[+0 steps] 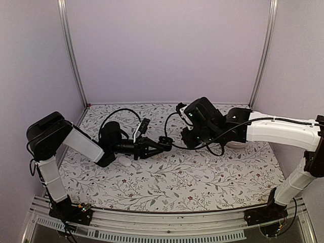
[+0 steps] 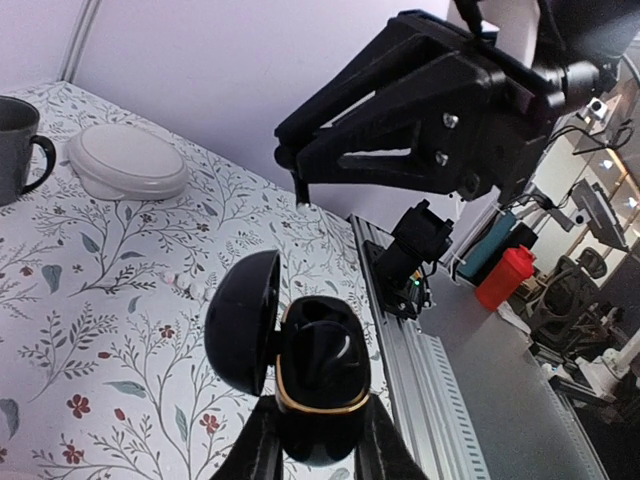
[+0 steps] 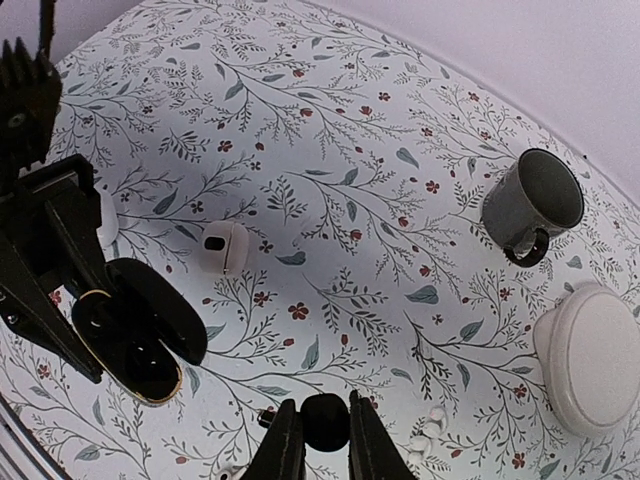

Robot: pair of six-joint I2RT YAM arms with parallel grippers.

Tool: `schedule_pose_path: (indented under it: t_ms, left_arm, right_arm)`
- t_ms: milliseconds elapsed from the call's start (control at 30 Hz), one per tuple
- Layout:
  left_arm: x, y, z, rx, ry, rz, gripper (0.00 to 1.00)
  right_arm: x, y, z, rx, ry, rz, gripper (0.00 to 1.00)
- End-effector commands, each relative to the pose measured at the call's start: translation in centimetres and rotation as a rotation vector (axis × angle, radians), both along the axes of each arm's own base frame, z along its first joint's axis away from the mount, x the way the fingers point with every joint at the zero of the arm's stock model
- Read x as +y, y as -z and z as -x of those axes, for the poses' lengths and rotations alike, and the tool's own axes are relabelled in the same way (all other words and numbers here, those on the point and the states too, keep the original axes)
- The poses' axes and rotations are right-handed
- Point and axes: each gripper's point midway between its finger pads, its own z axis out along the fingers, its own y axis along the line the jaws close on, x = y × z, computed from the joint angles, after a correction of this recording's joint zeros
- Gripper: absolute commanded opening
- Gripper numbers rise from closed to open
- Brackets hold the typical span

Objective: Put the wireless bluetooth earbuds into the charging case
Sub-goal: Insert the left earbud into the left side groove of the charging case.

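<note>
A black charging case [image 2: 318,372] with a gold rim sits between my left gripper's fingers, its lid [image 2: 243,320] swung open to the left. My left gripper [image 2: 318,412] is shut on it and holds it above the table. In the top view the case [image 1: 164,140] hangs mid-table, with my right gripper [image 1: 188,135] close on its right. My right gripper [image 3: 324,415] is shut on a small black earbud [image 3: 325,424]. From the right wrist view the open case [image 3: 128,345] lies down to the left. The right gripper's fingers [image 2: 350,150] hover above the case.
A white oval object [image 3: 222,247] with a dark hole lies on the floral cloth [image 3: 330,180]. A grey mug [image 3: 530,205] and a white lidded dish [image 3: 595,355] stand on the far side. Small white bits [image 3: 430,425] lie near my right fingers. The table's metal rail [image 2: 410,340] runs past the case.
</note>
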Motion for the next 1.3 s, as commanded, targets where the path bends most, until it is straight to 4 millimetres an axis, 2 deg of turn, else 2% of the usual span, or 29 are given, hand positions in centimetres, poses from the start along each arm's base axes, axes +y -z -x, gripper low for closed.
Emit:
schedule_pose_path:
  t_ms: [0,167,367,600,833,1267]
  left_arm:
    - [0.0,0.8,0.2,0.097,0.099,-0.047,0.00]
    - [1.2,-1.0,2.2,-0.087,0.138,0.019,0.00]
    - [1.4,-1.3,3.1,-0.194,0.211,0.055,0.00]
    - [0.5,-1.4,2.7,-0.239,0.249,0.028,0.00]
    - [0.1,-2.3,2.8,-0.170,0.307,0.023,0.00]
    - [0.2,-4.0,3.4,-0.052,0.375,0.036,0.00]
  right_arm:
    - [0.8,-3.1,0.7,-0.101,-0.041,-0.007,0.16]
    - [1.3,-4.6,1.5,-0.144,-0.070,-0.022,0.16]
    - [2.0,-6.5,3.0,-0.198,-0.135,-0.041,0.17]
    - [3.1,-6.4,4.6,-0.246,-0.214,-0.010,0.17]
    - [3.9,-6.1,5.4,-0.284,-0.275,0.028,0.18]
    - [5.3,-4.1,6.5,-0.305,-0.346,0.147,0.18]
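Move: The open charging case, still held in the left fingers, lies about 9 cm to the left of the right hand, some 3 cm back and 5 cm below. From the left hand, the earbud in the right fingers is about 11 cm to the right, 3 cm ahead and 5 cm up. On the table some 20 cm below the right hand, a white box stands 14 cm left and 4 cm ahead, and white earbuds 10 cm right, about level. Still pinching the earbud, the right hand draws back about 6 cm and sweeps some 5 cm left towards the open case, lifting about 5 cm on the way before easing slightly down at the end, while its fingers swing counter-clockwise and tip upward. The left hand keeps its grip on the case, brings it roughly 3 cm back and 2.5 cm up, and turns it some 20 degrees clockwise, the finger openings staying as they were. ##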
